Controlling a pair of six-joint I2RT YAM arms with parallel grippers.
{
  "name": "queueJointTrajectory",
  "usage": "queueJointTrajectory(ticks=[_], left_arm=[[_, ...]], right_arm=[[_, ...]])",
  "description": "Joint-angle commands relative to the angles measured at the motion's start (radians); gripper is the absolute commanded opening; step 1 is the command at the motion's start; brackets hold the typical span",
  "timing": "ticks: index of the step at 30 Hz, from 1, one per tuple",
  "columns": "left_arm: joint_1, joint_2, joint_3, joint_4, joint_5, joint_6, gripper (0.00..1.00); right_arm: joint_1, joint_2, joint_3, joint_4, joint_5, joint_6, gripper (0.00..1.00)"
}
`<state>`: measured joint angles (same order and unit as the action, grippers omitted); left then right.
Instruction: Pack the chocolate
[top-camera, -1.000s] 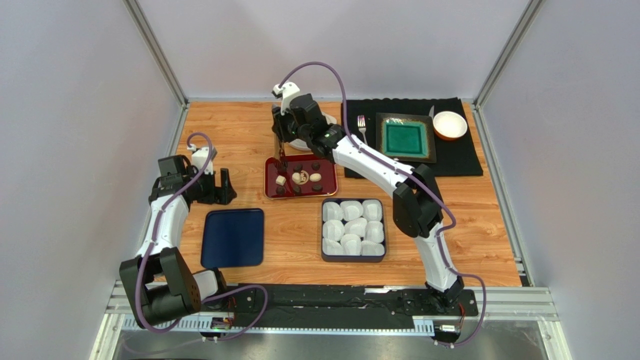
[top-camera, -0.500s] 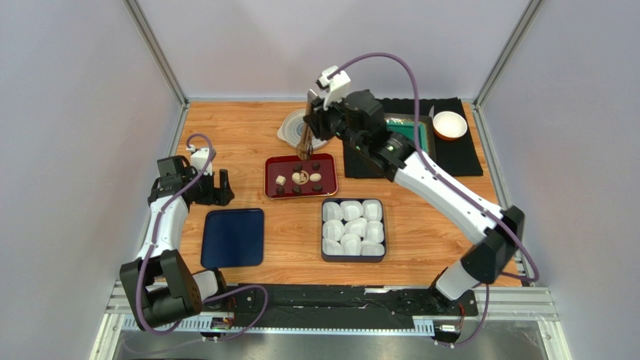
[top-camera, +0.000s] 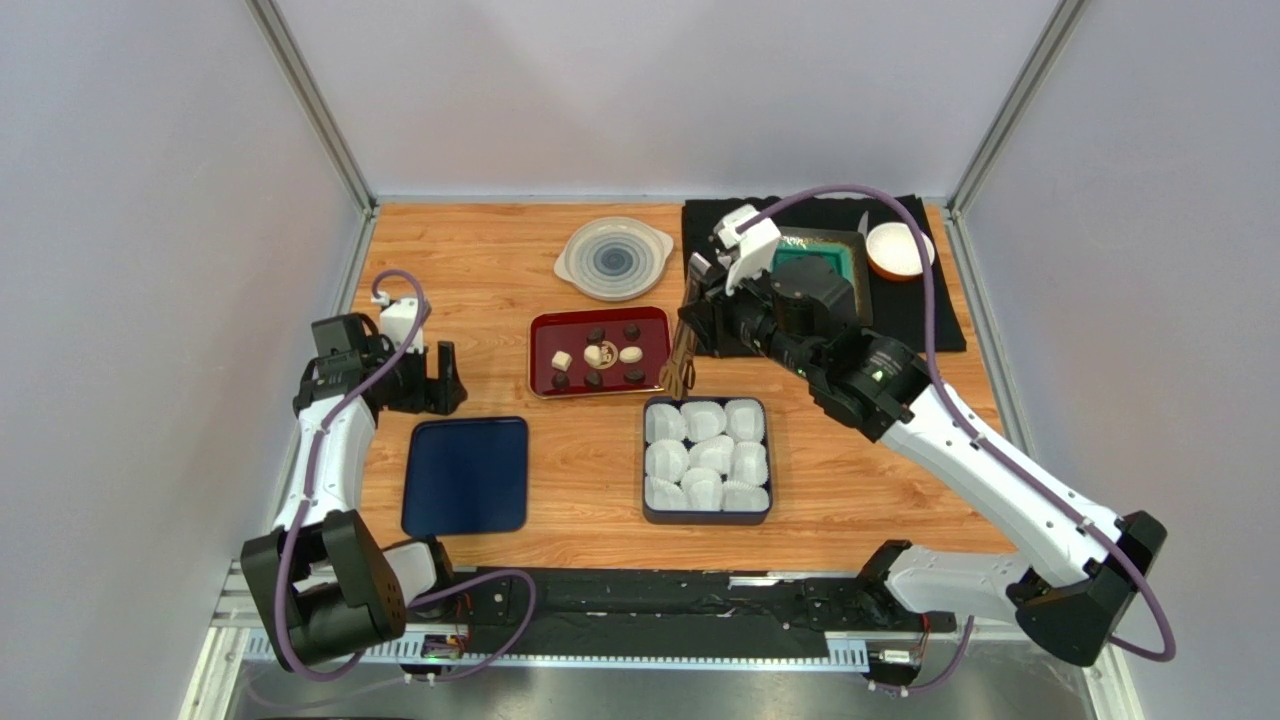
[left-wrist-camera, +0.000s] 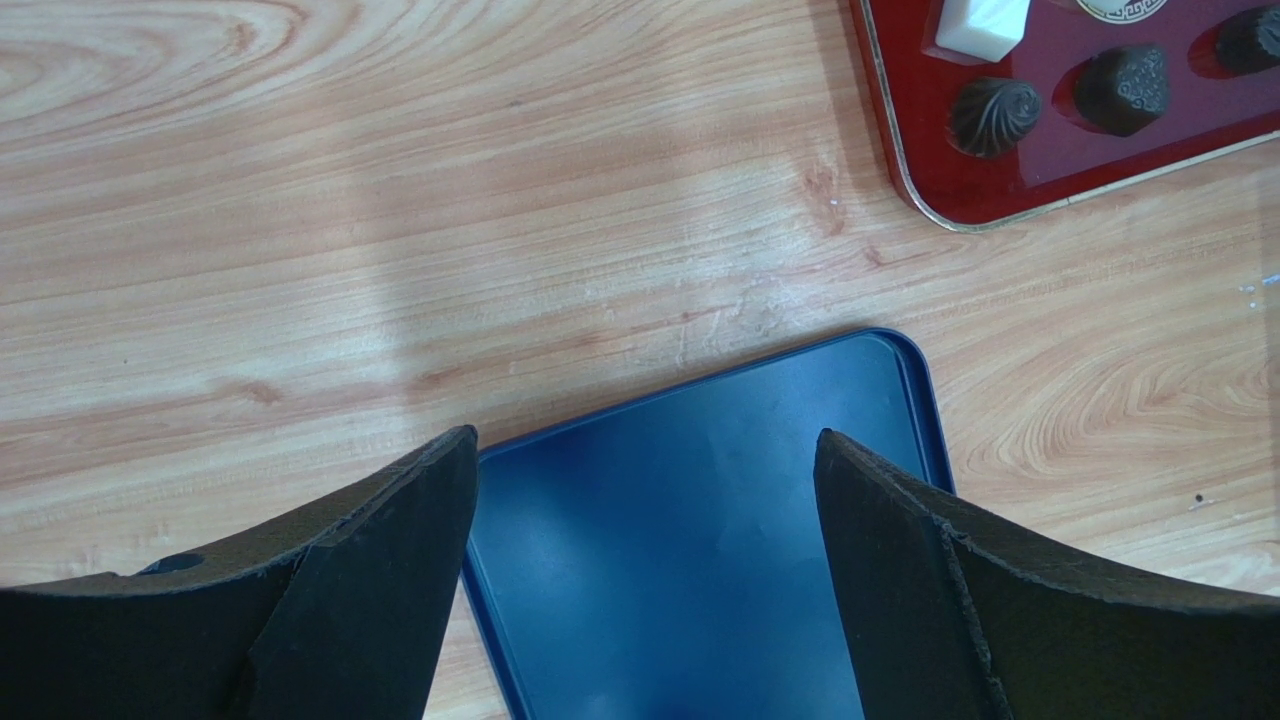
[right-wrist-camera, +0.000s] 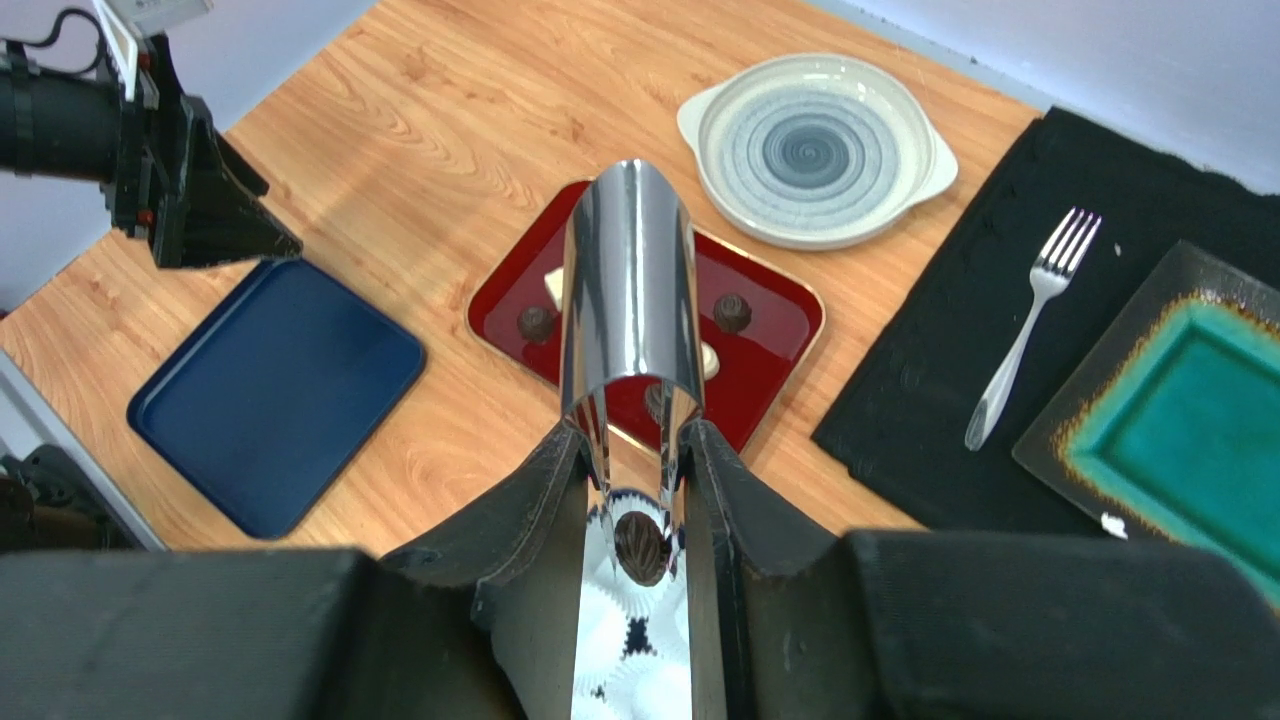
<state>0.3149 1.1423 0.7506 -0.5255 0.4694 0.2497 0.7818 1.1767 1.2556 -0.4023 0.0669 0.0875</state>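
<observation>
My right gripper (right-wrist-camera: 639, 450) is shut on a pair of shiny metal tongs (right-wrist-camera: 631, 300). The tongs pinch one dark ridged chocolate (right-wrist-camera: 642, 543) at their tips. From above, the tongs (top-camera: 679, 360) hang between the red tray (top-camera: 544, 357) and the dark box (top-camera: 651, 513) of white paper cups, over the box's far-left corner. Several dark and pale chocolates (top-camera: 597, 357) lie on the red tray. My left gripper (left-wrist-camera: 643, 438) stands open above the far edge of the blue lid (left-wrist-camera: 706, 540), with nothing between its fingers.
A grey ribbed plate (top-camera: 613, 257) sits behind the red tray. A fork (right-wrist-camera: 1032, 323), a green square plate (right-wrist-camera: 1187, 413) and a white bowl (top-camera: 899, 249) lie on a black mat (top-camera: 932, 323) at the back right. The blue lid (top-camera: 466, 476) lies near my left arm.
The right arm has lifted the tongs off the red tray, swung them back and right, then brought them forward beside the box. The left arm has not moved.
</observation>
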Motion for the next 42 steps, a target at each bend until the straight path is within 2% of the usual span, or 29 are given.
queueJointTrajectory(ticks=[1, 22, 36, 42], left_arm=[[0.009, -0.021, 0.009, -0.008, 0.014, 0.016, 0.91], [0.01, -0.03, 0.013, -0.018, 0.032, 0.017, 0.91], [0.01, -0.039, 0.016, -0.025, 0.029, 0.025, 0.91], [0.01, -0.046, 0.015, -0.027, 0.031, 0.026, 0.91]], right_arm=[[-0.003, -0.054, -0.05, 0.003, -0.018, 0.035, 0.0], [-0.003, 0.04, -0.134, 0.138, -0.085, 0.093, 0.01], [-0.003, 0.063, -0.121, 0.151, -0.067, 0.061, 0.12], [-0.003, 0.072, -0.11, 0.149, -0.027, 0.047, 0.14]])
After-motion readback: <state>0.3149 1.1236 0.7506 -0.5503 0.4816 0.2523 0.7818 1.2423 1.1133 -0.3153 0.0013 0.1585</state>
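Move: The chocolate in the right hand's tongs is bound for the far-left paper cup of the box. That cup lies nearly straight below the hand, about 4 cm left, 1 cm back and 28 cm down. Its right-hand neighbour is some 6 cm right of it, the next cup nearer about 5 cm back from it. The red tray's middle is roughly 13 cm ahead and 14 cm left of the hand. From the left hand the target cup is about 31 cm right. The chocolate, still pinched in the tongs, is lowered from over the box's far edge towards the far-left cup. The right hand eases back about 1 cm, then sinks some 7 cm in all, drifting about 2 cm left, while the wrist tips down roughly 10 degrees and brings the tongs' tips back. It then hovers, its fingers keeping their grip on the tongs. ##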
